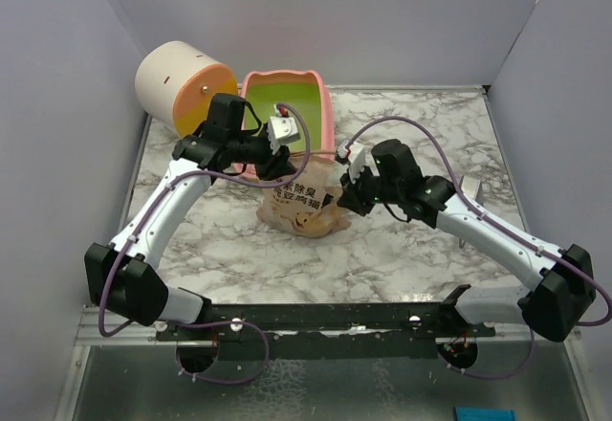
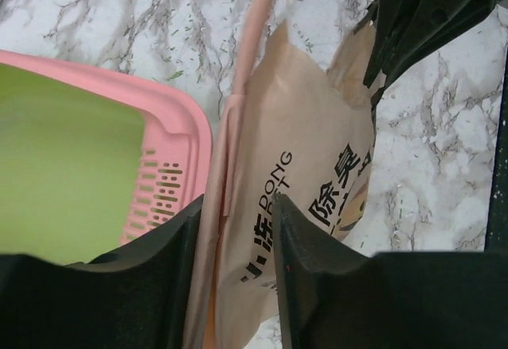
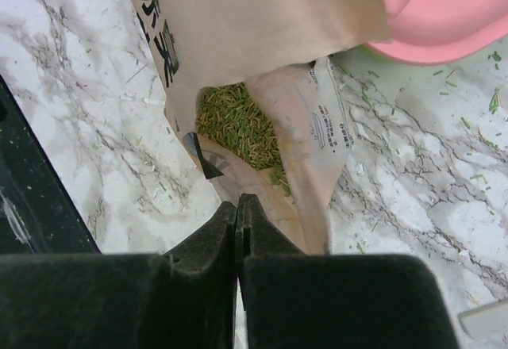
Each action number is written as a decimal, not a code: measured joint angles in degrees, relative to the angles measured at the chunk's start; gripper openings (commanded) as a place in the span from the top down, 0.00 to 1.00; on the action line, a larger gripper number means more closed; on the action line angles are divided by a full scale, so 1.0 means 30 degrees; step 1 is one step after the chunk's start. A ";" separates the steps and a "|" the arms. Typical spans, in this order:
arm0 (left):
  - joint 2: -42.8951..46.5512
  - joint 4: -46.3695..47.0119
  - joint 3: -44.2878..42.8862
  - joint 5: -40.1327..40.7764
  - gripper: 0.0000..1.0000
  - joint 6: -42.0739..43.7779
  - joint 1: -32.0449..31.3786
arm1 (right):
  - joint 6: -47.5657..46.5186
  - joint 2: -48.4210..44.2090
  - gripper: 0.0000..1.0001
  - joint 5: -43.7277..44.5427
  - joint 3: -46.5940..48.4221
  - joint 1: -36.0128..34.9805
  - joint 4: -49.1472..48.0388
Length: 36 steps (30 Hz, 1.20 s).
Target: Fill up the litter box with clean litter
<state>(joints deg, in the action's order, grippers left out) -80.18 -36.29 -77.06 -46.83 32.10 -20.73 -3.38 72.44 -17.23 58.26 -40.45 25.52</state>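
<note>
The pink litter box [image 1: 327, 120] with its lime-green inside stands at the back centre; its slotted ledge [image 2: 163, 186] shows in the left wrist view. In front of it a tan printed pouch [image 1: 301, 212] is held up between both arms. My left gripper [image 1: 275, 170] [image 2: 236, 206] has its jaws on either side of the pouch [image 2: 302, 143], pressing its folded side. My right gripper [image 1: 347, 194] [image 3: 240, 200] is shut on the thin lip of the pouch's open mouth [image 3: 262, 16]. Clean litter [image 3: 238, 127], green pellets, lies inside the pouch.
A cream-and-orange cylinder [image 1: 182, 84] lies on its side left of the litter box. A grey object [image 1: 470, 189] sits by the right arm. Green crumbs are scattered over the marble table [image 3: 413, 190]. Grey walls close in three sides.
</note>
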 measured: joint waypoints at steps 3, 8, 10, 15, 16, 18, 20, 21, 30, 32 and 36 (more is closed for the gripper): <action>0.0947 0.1260 0.1370 0.0954 1.00 -0.0117 -0.0393 | 0.0015 0.0015 0.99 0.0000 0.0131 0.0000 0.0357; 0.4554 0.4860 0.5326 0.3031 1.00 -0.1209 -0.0831 | 0.0087 0.0197 0.84 -0.0007 0.0321 -0.0073 0.0495; 0.6156 0.6470 0.7104 0.3592 1.00 -0.1486 -0.0903 | 0.0240 0.0321 0.63 -0.0022 0.0466 -0.0073 0.0495; 0.9275 1.0484 1.1096 0.3825 1.00 -0.0896 -0.0918 | 0.0809 0.0350 0.50 -0.0015 0.0911 -0.0073 0.0408; 0.9887 1.1358 1.1912 0.3796 1.00 -0.0772 -0.0925 | 0.0896 0.0342 0.49 0.0000 0.1005 -0.0073 0.0364; 1.0950 1.2968 1.3325 0.3781 1.00 -0.0634 -0.0918 | 0.1086 0.0342 0.49 0.0117 0.1282 -0.0073 0.0306; 1.1453 1.3981 1.4061 0.3781 1.00 -0.0605 -0.0925 | 0.1151 0.0342 0.49 0.0262 0.1727 -0.0073 0.0357; 1.1548 1.4287 1.4265 0.3781 1.00 -0.0597 -0.0918 | 0.1173 0.0364 0.49 0.0357 0.2091 -0.0073 0.0379; 1.1868 1.6247 1.5147 0.3810 1.00 -0.0962 -0.0925 | 0.1173 0.1406 0.52 0.0576 0.4226 -0.0073 0.0641; 1.1999 1.6327 1.5242 0.3832 1.00 -0.0998 -0.0925 | 0.1180 0.1625 0.53 0.0568 0.4226 -0.0073 0.0860; 1.2160 1.6487 1.5365 0.4014 1.00 -0.1115 -0.0925 | 0.1188 0.2025 0.55 0.0583 0.4218 -0.0073 0.1319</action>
<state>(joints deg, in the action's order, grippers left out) -43.70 13.17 -30.96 -34.79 28.75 -23.51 0.19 78.52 -15.49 70.91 -40.66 29.47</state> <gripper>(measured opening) 0.030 0.469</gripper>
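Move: Between the left hand's half-open fingers runs the top fold of the litter bag, about 1 cm to their right. From this hand the bag's body is centred some 5 cm back, 4 cm right and 13 cm below, and the litter box about 19 cm ahead, 1 cm left and 20 cm down. The right hand is shut on the bag's right rim, with the body about 2 cm ahead of it, 12 cm left and 7 cm lower. Closing on the top fold, the left fingers pinch it shut and the hand draws it back about 5 cm and 3 cm left, level, rolling some 35 degrees so its forward side comes up. The right fingers then open and let go of the rim; that hand rises about 6 cm, easing forward and left, then sinks 2 cm, half open astride the bag's edge. ##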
